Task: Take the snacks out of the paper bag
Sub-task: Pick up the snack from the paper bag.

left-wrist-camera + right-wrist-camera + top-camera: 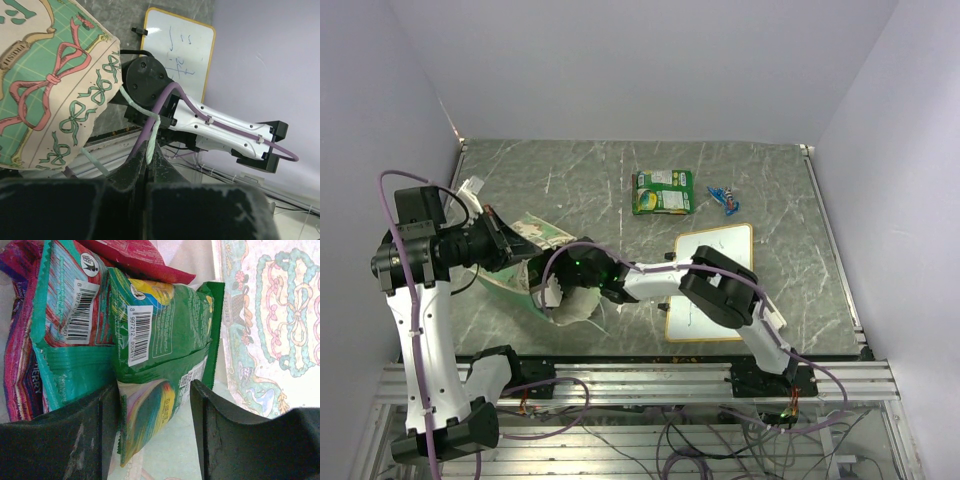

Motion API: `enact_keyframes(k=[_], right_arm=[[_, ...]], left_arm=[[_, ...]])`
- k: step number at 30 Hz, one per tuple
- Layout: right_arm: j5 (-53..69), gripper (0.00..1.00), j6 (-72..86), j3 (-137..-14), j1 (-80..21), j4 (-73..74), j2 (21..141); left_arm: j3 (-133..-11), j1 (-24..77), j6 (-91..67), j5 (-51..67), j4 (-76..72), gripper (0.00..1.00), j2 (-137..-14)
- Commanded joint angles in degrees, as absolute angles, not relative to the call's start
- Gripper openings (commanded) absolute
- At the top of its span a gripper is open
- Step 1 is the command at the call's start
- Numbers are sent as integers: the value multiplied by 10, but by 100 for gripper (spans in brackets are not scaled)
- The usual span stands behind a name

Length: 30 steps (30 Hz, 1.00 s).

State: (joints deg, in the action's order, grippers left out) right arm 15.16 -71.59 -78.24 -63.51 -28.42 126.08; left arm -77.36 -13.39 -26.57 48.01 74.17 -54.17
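The paper bag [542, 235] lies on its side at the left of the table, its green bow-patterned side [45, 90] close to the left wrist camera. My left gripper [149, 157] is shut on the bag's thin string handle [131, 102]. The right arm [620, 278] reaches into the bag's mouth. Inside, my right gripper [155, 415] stands open around the lower end of a green snack packet [160, 340], which touches the left finger and is clear of the right one. Teal [70, 315], red [135, 257] and purple [20, 365] packets lie beside it. Another green packet [663, 191] and blue candy [723, 197] lie on the table.
A whiteboard [710, 280] with a yellow rim lies at the front right, partly under the right arm. The table's near edge meets a metal rail [640, 378]. Pale walls close in the back and both sides.
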Motion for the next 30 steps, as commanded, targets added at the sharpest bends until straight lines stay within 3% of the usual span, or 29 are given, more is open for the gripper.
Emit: enact_keyframes(k=[1, 4, 7, 13, 23, 30], right_arm=[[128, 53, -710, -805, -636, -313, 1302], [121, 33, -712, -812, -636, -319, 1310], [116, 20, -716, -808, -636, -326, 1306], [110, 0, -717, -792, -637, -307, 1276], [138, 0, -654, -715, -644, -253, 1163], [187, 0, -511, -658, -647, -201, 1052]], left_arm=[[-797, -132, -243, 503, 775, 7, -534], [-802, -132, -240, 498, 786, 7, -532], [-801, -132, -246, 495, 785, 7, -525], [-798, -132, -265, 478, 781, 7, -517], [-787, -132, -319, 449, 720, 7, -526], [-790, -132, -340, 437, 670, 7, -547]])
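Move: The green snack packet lies in the tipped paper bag, its near end already between the right hand's open fingers, its middle about 4 cm left, 1 cm back and 1 cm lower. The teal packet is 5 cm left, 1 cm back and 5 cm down; the red packet is 7 cm left, 5 cm back and 2 cm down. From the left hand, holding the bag's cord handle, the green packet is roughly 8 cm left, 7 cm ahead and 23 cm down. The green packet's near end is pinched as the right fingers shut fully on it, while the hand sinks about 1.5 cm. Then the hand draws it up, rightward and back, away from the teal packet and towards the bag's mouth, each by some 5 cm, rolling about 10 degrees at the end. The left fingers keep hold of the cord, drifting back a centimetre, then forward two. ##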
